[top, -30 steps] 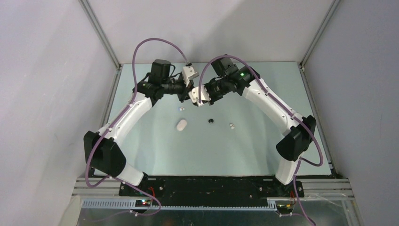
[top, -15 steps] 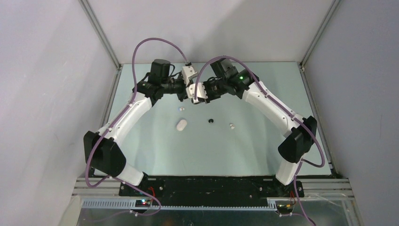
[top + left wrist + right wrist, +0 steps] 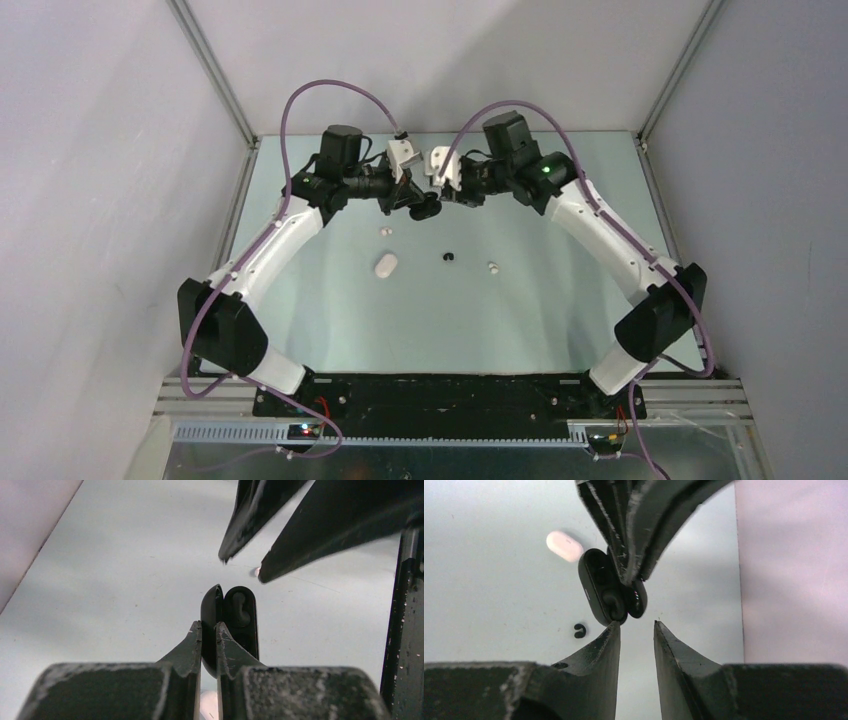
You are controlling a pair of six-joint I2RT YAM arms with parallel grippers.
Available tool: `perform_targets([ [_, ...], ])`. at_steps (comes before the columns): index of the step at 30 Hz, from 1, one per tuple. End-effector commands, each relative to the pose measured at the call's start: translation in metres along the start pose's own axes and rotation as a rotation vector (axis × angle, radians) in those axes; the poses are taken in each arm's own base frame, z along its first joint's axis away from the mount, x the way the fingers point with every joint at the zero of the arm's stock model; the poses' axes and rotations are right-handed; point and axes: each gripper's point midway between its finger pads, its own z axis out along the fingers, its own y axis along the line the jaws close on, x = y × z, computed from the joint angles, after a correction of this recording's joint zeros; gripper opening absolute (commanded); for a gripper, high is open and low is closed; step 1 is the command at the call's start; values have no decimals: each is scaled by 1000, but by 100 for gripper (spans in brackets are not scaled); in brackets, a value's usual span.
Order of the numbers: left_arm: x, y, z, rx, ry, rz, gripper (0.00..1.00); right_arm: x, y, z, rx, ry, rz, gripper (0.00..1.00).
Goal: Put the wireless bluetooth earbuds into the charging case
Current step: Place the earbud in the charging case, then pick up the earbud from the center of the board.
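Observation:
My left gripper (image 3: 416,201) is shut on the lid of an open black charging case (image 3: 427,208), holding it above the table. In the left wrist view the case (image 3: 240,614) stands edge-on past my left gripper (image 3: 208,626). A black earbud (image 3: 613,605) sits in a socket of the case (image 3: 596,582). My right gripper (image 3: 636,624) is open just short of the case, with nothing between its fingers. It hangs to the right of the case in the top view (image 3: 439,190). Another black earbud (image 3: 449,257) lies loose on the table (image 3: 580,630).
A closed white case (image 3: 386,264) lies on the table left of centre, also in the right wrist view (image 3: 564,545). One white earbud (image 3: 383,231) lies behind it and another (image 3: 493,267) to the right. Grey walls close in the table at the back and sides.
My right gripper has opened and drawn back to the right, away from the black case. The left gripper has kept still with the case in its grip.

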Motion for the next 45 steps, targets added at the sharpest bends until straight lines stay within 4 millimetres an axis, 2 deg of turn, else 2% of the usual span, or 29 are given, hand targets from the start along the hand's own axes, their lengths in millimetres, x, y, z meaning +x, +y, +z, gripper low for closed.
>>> perform_targets([
  [1, -26, -6, -12, -9, -66, 70, 0, -36, -17, -33, 93, -180, 162, 35],
  [2, -26, -6, -12, -11, -66, 73, 0, -40, -21, -41, 116, -207, 203, 35],
  [3, -26, -5, -13, -15, -66, 75, 0, -37, -20, -40, 126, -222, 263, 36],
  [4, -26, -6, -13, -17, -66, 77, 0, -35, -23, -48, 151, -233, 299, 36],
  [6, -27, -4, -15, -30, -64, 78, 0, -20, -23, -49, 175, -242, 415, 37],
  [8, -27, -2, -18, -49, -61, 77, 0, 8, -9, -38, 151, -200, 526, 37],
  [11, -26, -1, -23, -70, -59, 71, 0, 40, 13, -24, 83, -122, 615, 37],
  [15, -12, -2, -31, -92, -42, 57, 0, 72, 42, -7, -25, -22, 600, 37],
  [19, 4, 2, -40, -153, -6, 38, 0, 102, 58, 6, -135, 59, 580, 35],
  [22, 17, 7, -50, -217, 28, 26, 0, 114, 59, 14, -166, 79, 612, 34],
  [25, 29, 15, -65, -296, 80, 19, 0, 117, 56, 19, -171, 94, 672, 34],
  [26, 33, 13, -68, -297, 102, 18, 0, 120, 63, 23, -198, 105, 717, 34],
  [27, 32, 14, -72, -311, 108, 20, 0, 117, 61, 25, -208, 99, 725, 34],
  [30, 35, 10, -77, -315, 125, 22, 0, 120, 76, 40, -272, 127, 777, 34],
  [31, 35, 8, -79, -315, 124, 27, 0, 118, 73, 43, -275, 129, 772, 34],
  [32, 36, 8, -79, -313, 125, 37, 0, 121, 82, 48, -306, 159, 783, 34],
  [33, 36, 6, -81, -313, 122, 46, 0, 118, 79, 50, -307, 162, 775, 34],
  [34, 35, 5, -84, -318, 121, 60, 0, 122, 85, 55, -327, 190, 791, 34],
  [38, 34, 4, -94, -357, 114, 53, 0, 134, 79, 70, -321, 232, 811, 34],
  [39, 35, 3, -95, -359, 112, 44, 0, 143, 80, 75, -320, 258, 817, 35],
  [40, 36, 1, -98, -365, 109, 41, 0, 141, 72, 77, -305, 256, 804, 35],
  [41, 36, -1, -99, -370, 102, 34, 0, 150, 75, 81, -314, 284, 818, 35],
  [42, 37, -4, -101, -368, 94, 28, 0, 148, 68, 83, -304, 280, 809, 35],
  [45, 39, -14, -105, -360, 77, 27, 0, 159, 73, 92, -327, 330, 803, 37],
])
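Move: The second black earbud lies on the table almost under the right hand, about 2 cm farther forward, level sideways and some 27 cm below. From that hand, the white case is about 14 cm left and level with it in reach, and one pair of white earbuds about 10 cm right, both on the table. The left hand holds the open black case, about 5 cm left of the right fingertips and 4 cm below them. From the left hand, the black earbud is about 6 cm right, 2 cm forward and 25 cm down. The right hand, empty and already part open, backs off rightward and slightly up from the held case by about 5 cm, then drops steeply towards the remaining black earbud, its fingers tipping well downward as it drifts a little back left, and stays open above it without touching. Meanwhile the left hand keeps its pinch on the open case and carries it about 10 cm left and a little back towards its own base, roughly level, swinging some 20 degrees counter-clockwise. ##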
